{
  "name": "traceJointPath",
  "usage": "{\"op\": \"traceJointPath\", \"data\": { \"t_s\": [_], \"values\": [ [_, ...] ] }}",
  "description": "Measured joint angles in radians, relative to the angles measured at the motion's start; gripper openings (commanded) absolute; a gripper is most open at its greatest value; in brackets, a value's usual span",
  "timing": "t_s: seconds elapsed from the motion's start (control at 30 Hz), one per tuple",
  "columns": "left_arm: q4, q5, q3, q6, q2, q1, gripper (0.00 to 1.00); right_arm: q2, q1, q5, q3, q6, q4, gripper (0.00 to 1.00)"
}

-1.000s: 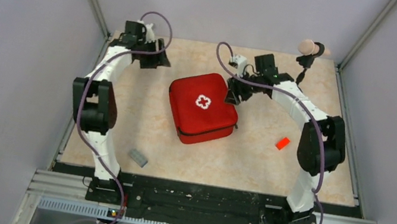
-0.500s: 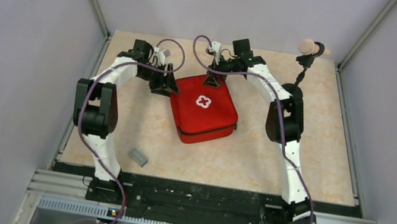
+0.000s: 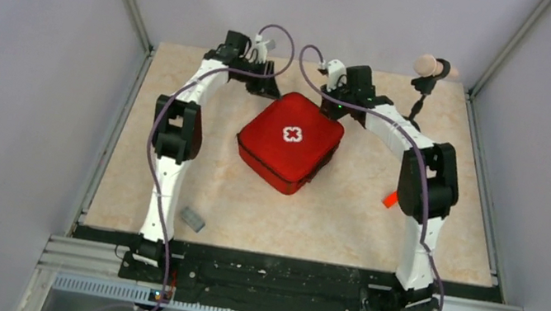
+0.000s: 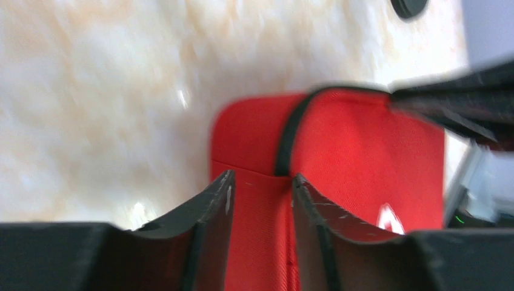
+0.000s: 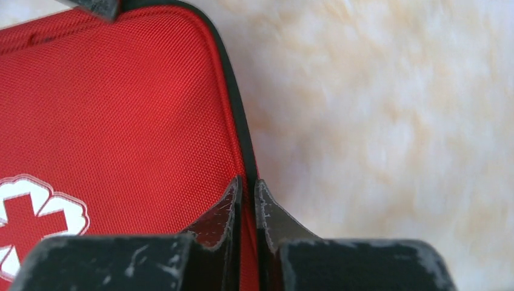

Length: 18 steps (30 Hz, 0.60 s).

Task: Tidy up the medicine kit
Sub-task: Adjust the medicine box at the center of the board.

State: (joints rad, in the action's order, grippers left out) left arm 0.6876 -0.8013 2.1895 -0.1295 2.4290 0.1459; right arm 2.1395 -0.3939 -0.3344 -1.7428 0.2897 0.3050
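The medicine kit (image 3: 288, 142), a red zip pouch with a white cross, lies zipped shut mid-table, turned at an angle. My left gripper (image 3: 266, 87) is at its far left corner. In the left wrist view the fingers (image 4: 221, 194) straddle the red fabric (image 4: 363, 151) beside the black zipper edging, open around it. My right gripper (image 3: 336, 107) is at the far right corner. In the right wrist view it (image 5: 248, 185) is pinched on the kit's (image 5: 121, 109) black-edged rim.
A small orange-red block (image 3: 389, 198) lies right of the kit, half hidden by the right arm. A grey block (image 3: 192, 219) lies near the front left. A black stand with a pink top (image 3: 428, 67) is at the back right corner.
Both grippers have closed in on the kit's far corners. The kit has turned and shifted slightly to the right and away from the arm bases.
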Motion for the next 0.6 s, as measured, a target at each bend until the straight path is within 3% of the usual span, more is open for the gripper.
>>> {"op": "traceJointPath", "data": {
  "t_s": [0.1,0.17,0.27,0.37,0.5,0.6],
  "values": [
    [-0.120,0.061,0.080,0.015,0.048,0.036,0.69,-0.124,0.009,0.111,0.162,-0.153,-0.008,0.35],
    [-0.187,0.071,0.073,0.017,0.041,0.036,0.79,-0.179,0.014,0.127,0.225,-0.205,0.011,0.44],
    [-0.351,0.029,-0.067,-0.007,-0.044,-0.008,0.81,-0.201,0.028,0.085,0.242,-0.204,0.048,0.48],
    [-0.436,-0.098,-0.195,-0.015,-0.140,-0.109,0.81,-0.201,0.037,0.014,0.220,-0.128,0.089,0.51],
    [-0.395,-0.255,-0.243,0.032,-0.208,-0.269,0.79,-0.199,0.030,-0.124,0.137,0.077,0.222,0.52],
    [-0.314,-0.280,-0.303,0.091,-0.250,-0.312,0.77,-0.199,0.014,-0.158,0.069,0.211,0.304,0.51]
  ]
}}
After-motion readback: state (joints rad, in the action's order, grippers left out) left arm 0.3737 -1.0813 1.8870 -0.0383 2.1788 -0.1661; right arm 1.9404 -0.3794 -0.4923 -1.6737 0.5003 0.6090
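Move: The medicine box is pinched by both grippers at lid height. Its middle lies about 11 cm back and 5 cm right of the left hand, and some 8 cm back and 8 cm left of the right hand, roughly 4 cm lower than either. On the table, the black stand's base is about 20 cm right of the right hand and level with it; the red block is about 20 cm back and 19 cm right of that hand. Draw the right gripper back about 5 cm and to the right, still pinching the box rim at first and turning clockwise; then open, ease farther back, lift nearly 4 cm and twist counter-clockwise. Send the left gripper forward about 5 cm as it opens off the far corner, then swing it left some 15 cm and up, fingertips tilting up, clear of the box. ##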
